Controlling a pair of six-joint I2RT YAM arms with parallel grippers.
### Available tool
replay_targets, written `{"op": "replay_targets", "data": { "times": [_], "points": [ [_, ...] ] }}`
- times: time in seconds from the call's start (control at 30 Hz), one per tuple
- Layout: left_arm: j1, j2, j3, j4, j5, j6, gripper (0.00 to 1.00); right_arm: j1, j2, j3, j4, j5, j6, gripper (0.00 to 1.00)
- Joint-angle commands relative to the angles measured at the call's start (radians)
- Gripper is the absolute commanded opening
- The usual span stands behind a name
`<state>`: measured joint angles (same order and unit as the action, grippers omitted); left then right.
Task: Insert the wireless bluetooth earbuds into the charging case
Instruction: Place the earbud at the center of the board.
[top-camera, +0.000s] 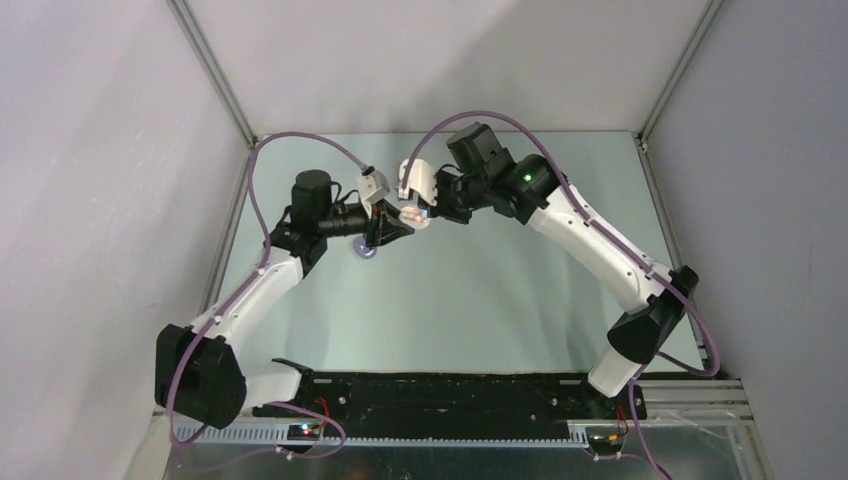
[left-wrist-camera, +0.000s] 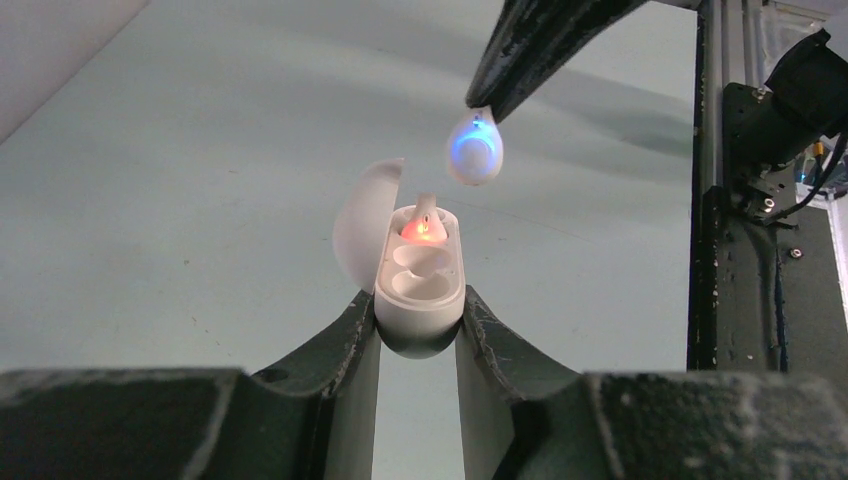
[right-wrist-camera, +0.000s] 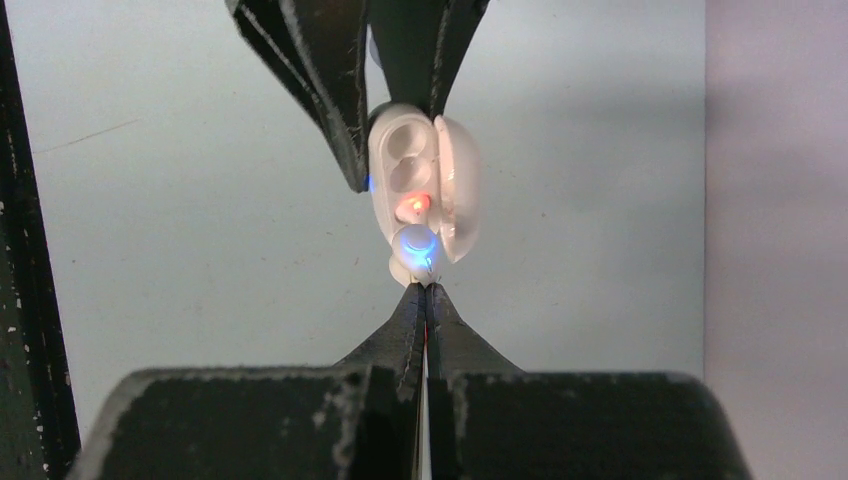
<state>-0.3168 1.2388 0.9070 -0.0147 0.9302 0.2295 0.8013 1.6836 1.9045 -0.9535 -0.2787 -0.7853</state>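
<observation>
My left gripper (left-wrist-camera: 418, 312) is shut on the charging case (left-wrist-camera: 418, 300), a glossy white oval held off the table. Its lid (left-wrist-camera: 362, 228) stands open to the left. A red light (left-wrist-camera: 422, 230) glows at the case's far end, and the two wells nearer me look empty. My right gripper (right-wrist-camera: 425, 287) is shut on a white earbud (right-wrist-camera: 414, 250) that glows blue. It hangs just above and to the right of the case's far end, apart from it, as the earbud (left-wrist-camera: 474, 150) shows in the left wrist view. From above, both grippers meet mid-table around the case (top-camera: 414, 215).
A round lilac-grey disc (top-camera: 365, 250) lies on the table under the left wrist. The pale green table (top-camera: 480, 300) is walled by grey panels left, right and behind. A black rail (top-camera: 450, 395) runs along the near edge between the arm bases.
</observation>
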Motion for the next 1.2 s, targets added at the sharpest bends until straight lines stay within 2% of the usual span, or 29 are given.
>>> {"op": "replay_targets", "data": {
  "times": [0.0, 0.07, 0.2, 0.33, 0.4, 0.47, 0.63, 0.77, 1.0, 1.17],
  "points": [
    [-0.005, -0.024, 0.064, -0.064, 0.003, 0.087, 0.00, -0.003, -0.100, -0.070, 0.106, -0.009, -0.030, 0.00],
    [-0.005, -0.025, 0.071, -0.119, -0.039, 0.125, 0.00, -0.027, -0.122, -0.087, 0.059, -0.031, 0.004, 0.00],
    [-0.004, -0.067, 0.038, -0.162, -0.139, 0.156, 0.00, -0.155, -0.151, -0.158, -0.031, -0.125, 0.214, 0.00],
    [0.000, -0.112, -0.004, -0.171, -0.180, 0.144, 0.00, -0.338, -0.184, -0.367, 0.028, -0.176, 0.704, 0.00],
    [0.001, -0.123, -0.010, -0.186, -0.184, 0.140, 0.00, -0.438, -0.171, -0.486, 0.047, -0.192, 0.896, 0.00],
    [0.001, -0.134, -0.011, -0.204, -0.189, 0.133, 0.00, -0.527, -0.136, -0.578, 0.054, -0.207, 0.998, 0.00],
    [-0.001, -0.153, -0.011, -0.242, -0.215, 0.133, 0.00, -0.647, 0.009, -0.628, 0.043, -0.099, 1.086, 0.00],
    [-0.003, -0.156, 0.006, -0.289, -0.238, 0.136, 0.00, -0.667, 0.105, -0.634, 0.062, -0.041, 1.182, 0.00],
    [-0.033, -0.147, 0.044, -0.390, -0.282, 0.182, 0.00, -0.675, 0.206, -0.634, 0.106, -0.119, 1.299, 0.00],
    [-0.055, -0.138, 0.047, -0.399, -0.276, 0.193, 0.00, -0.643, 0.236, -0.636, 0.148, -0.168, 1.345, 0.01]
  ]
}}
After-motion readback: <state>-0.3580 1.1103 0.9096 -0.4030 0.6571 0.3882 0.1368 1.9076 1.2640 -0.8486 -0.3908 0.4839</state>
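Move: The open spot on the board where the right hand takes its earbud lies about 20 cm to its right, 1 cm ahead and 28 cm below. The white charging case in the left fingers is some 3 cm left of the right hand, 1 cm back and 4 cm lower. On the board, the purple case lies 7 cm ahead of the right hand and 14 cm to its left. From the left hand, the spot is roughly 25 cm right, 2 cm ahead and 22 cm down. Down and to the right in one quick sweep, about 27 cm down and 20 cm across, the right hand carries the pinched earbud away from the charging case to just over the board, easing off near the end. Its wrist rolls some 120 degrees, clockwise from above, until the fingers point steeply down, still shut. The left hand keeps its hold on the open case and draws it left, down and back. ##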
